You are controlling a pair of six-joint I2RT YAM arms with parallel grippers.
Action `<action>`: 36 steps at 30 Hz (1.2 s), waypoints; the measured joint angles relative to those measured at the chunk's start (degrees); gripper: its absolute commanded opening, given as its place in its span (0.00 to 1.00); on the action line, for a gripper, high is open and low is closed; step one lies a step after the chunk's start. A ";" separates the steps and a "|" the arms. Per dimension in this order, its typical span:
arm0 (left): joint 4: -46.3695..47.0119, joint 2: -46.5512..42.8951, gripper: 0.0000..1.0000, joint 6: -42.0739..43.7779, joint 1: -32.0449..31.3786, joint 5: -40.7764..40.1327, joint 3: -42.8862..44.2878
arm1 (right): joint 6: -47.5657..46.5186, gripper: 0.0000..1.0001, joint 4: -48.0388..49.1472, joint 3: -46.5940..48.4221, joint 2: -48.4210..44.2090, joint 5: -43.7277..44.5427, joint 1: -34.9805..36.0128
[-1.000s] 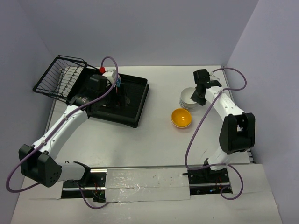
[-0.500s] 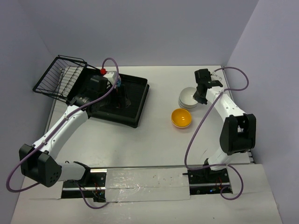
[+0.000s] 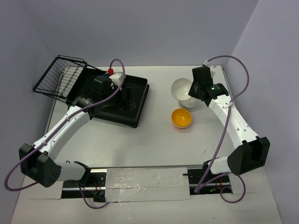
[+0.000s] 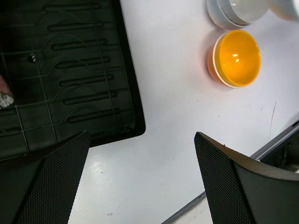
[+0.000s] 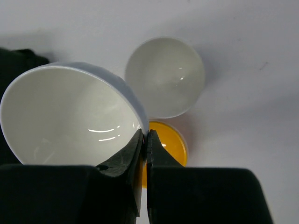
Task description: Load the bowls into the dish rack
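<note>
My right gripper (image 5: 144, 136) is shut on the rim of a plain white bowl (image 5: 70, 116), which hangs tilted above the table. In the top view this held bowl (image 3: 180, 87) sits just left of the right gripper (image 3: 190, 93). Under it another white bowl (image 5: 164, 77) rests on the table (image 3: 159, 140), with an orange bowl (image 3: 181, 118) in front. The black dish rack (image 3: 140, 91) lies at the back left. My left gripper (image 3: 127, 99) hovers open over its right end, holding nothing. In the left wrist view the rack's corner (image 4: 70, 70) and the orange bowl (image 4: 236, 58) show beyond the left gripper (image 4: 140, 154).
A black wire basket (image 3: 60, 77) leans at the rack's far left end. Grey walls close the table at the back and on both sides. A taped strip (image 3: 145, 179) runs between the arm bases at the near edge.
My right gripper closed on the white bowl's rim and lifted it up and to the left off the one beneath. The left gripper drifted slightly right over the rack, still open.
</note>
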 measured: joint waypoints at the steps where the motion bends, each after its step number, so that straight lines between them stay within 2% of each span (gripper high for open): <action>1: 0.02 -0.02 0.98 0.81 -0.66 0.04 0.22 | -0.66 0.00 0.04 0.35 -0.15 -0.66 1.11; 8: -0.07 0.09 0.96 2.16 -3.06 -0.33 3.89 | -2.95 0.00 0.72 -1.33 -2.71 -4.17 8.11; 13: 1.97 2.27 0.90 -4.57 -4.33 -0.48 7.67 | -1.33 0.00 1.70 -4.13 -6.40 -1.79 13.53; 19: 3.34 6.25 0.87 -11.69 -8.70 -2.21 10.34 | 2.56 0.00 2.49 -5.49 -7.48 2.45 18.08; 28: 2.12 10.99 0.78 -15.30 -13.16 -8.70 17.03 | 6.14 0.00 2.23 -5.64 -7.48 7.13 19.80; 36: 2.03 14.38 0.66 -15.69 -15.89 -15.21 17.97 | 7.54 0.00 1.40 -5.64 -7.34 9.05 21.27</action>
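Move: The left hand, empty and wide open, has the white bowl it goes for about 25 cm to its right and 6 cm ahead, roughly level in height; the dish rack's middle is some 12 cm ahead, 11 cm left and 16 cm down. The right hand already pinches that bowl, centred 5 cm left and 2 cm ahead, with the left gripper 30 cm left and 4 cm back. From the right hand, the white stack lies 4 cm ahead, 1 cm right, 15 cm down; the orange bowl 5 cm back, 3 cm left, 17 cm down. The right hand keeps its pinch on the white bowl's rim and carries it left about 9 cm and back some 5 cm towards the left gripper, swinging counter-clockwise and then partly back, and by halfway it has nearly stopped, holding the bowl out level. The left hand comes across to meet it, about 11 cm to the right and up over the rack's right edge, easing down a little at the end as its fingers narrow from wide open to about two-thirds beside the bowl, with no grip on it yet. ##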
